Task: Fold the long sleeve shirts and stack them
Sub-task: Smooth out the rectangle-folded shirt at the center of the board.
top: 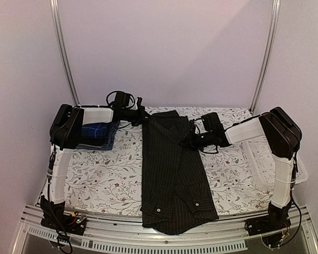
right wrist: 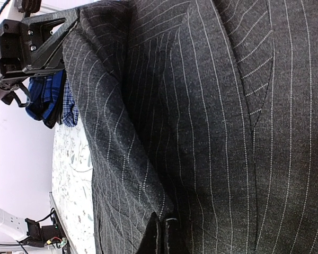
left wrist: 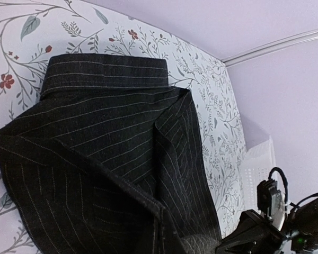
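A black long sleeve shirt [top: 172, 169] with pale pinstripes lies lengthwise down the middle of the table, its hem over the near edge. My left gripper [top: 140, 117] is at its far left corner, shut on the cloth; in the left wrist view the shirt [left wrist: 111, 137] drapes over the fingers and hides them. At the shirt's right edge, my right gripper [top: 192, 139] has its fingers [right wrist: 158, 233] pressed together on a fold of the pinstripe cloth [right wrist: 201, 106]. A folded blue plaid shirt [top: 98, 135] lies at the far left, under the left arm.
A white mesh basket [top: 265, 159] stands at the right edge of the table, beneath the right arm, and also shows in the left wrist view [left wrist: 257, 164]. The floral tablecloth [top: 106, 174] covers the table. Upright frame posts stand at the back corners.
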Controlling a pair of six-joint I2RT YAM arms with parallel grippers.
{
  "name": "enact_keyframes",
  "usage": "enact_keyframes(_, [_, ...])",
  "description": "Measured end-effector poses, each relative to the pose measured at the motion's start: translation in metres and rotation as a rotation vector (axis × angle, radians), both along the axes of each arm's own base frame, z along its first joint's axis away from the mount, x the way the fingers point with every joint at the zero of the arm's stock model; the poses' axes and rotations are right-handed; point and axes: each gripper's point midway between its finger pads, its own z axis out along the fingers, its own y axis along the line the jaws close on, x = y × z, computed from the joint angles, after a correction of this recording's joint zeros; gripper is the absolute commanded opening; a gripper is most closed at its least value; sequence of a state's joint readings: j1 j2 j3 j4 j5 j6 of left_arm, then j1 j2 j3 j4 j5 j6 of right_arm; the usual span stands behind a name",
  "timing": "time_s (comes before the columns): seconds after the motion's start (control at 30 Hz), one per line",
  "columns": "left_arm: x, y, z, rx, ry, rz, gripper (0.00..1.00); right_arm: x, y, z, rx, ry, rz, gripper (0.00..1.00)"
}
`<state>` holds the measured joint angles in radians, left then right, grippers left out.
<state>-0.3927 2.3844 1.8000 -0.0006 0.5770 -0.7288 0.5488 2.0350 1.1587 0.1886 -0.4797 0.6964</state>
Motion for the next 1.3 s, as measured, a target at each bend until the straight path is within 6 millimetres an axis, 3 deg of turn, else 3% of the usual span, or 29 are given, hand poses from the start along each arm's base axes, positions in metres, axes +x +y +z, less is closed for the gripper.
enact_keyframes(0.23, [0.018,0.009,-0.005,0.012,-0.025,0.041,0.02,0.018,0.004,0.015,0.007,-0.057,-0.029,0.00])
enact_keyframes(0.37, [0.029,0.014,-0.015,0.033,-0.030,0.062,0.29,0.030,0.004,0.009,-0.016,-0.074,-0.060,0.02])
enact_keyframes(0.47, [0.037,0.021,-0.021,0.065,-0.041,0.083,0.40,0.032,0.000,-0.003,-0.050,-0.055,-0.079,0.16])
enact_keyframes(0.63, [0.045,0.036,-0.026,0.134,-0.055,0.124,0.39,0.033,-0.008,-0.012,-0.101,-0.059,-0.097,0.33])
enact_keyframes(0.77, [0.052,0.048,-0.025,0.211,-0.067,0.157,0.36,0.033,-0.016,-0.015,-0.156,-0.065,-0.111,0.36])
enact_keyframes(1.0, [0.069,0.054,-0.018,0.336,-0.120,0.185,0.38,0.039,-0.024,0.017,-0.208,-0.154,-0.129,0.39])
enact_keyframes(1.3, [0.064,0.051,-0.070,0.446,-0.062,0.146,0.40,0.037,-0.009,0.034,-0.265,-0.231,-0.066,0.41])
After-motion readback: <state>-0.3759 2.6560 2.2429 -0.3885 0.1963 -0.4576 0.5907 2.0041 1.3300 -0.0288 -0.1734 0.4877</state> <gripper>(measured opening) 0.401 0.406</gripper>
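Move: Both grippers already pinch the dark striped shirt. The spot for its far left corner lies about 4 cm ahead of the left hand, 2 cm left and 8 cm below; the collar is some 8 cm ahead and 10 cm right of that hand. The right hand's spot for the middle fold is about 3 cm ahead, 1 cm right and 4 cm below; the collar is roughly 22 cm ahead and 9 cm left of it. Draw the pinched shirt forward with both grippers, then open them to let it go: the left after about 3 cm, easing down, the right after a slight rise and dip. Carry the left gripper on forward and left past the shirt's far left edge and down to end 7 cm lower, tipping its fingers some 25 degrees steeper. Slide the right a little to its right as it opens, then raise it about 4 cm clear of the fold. ##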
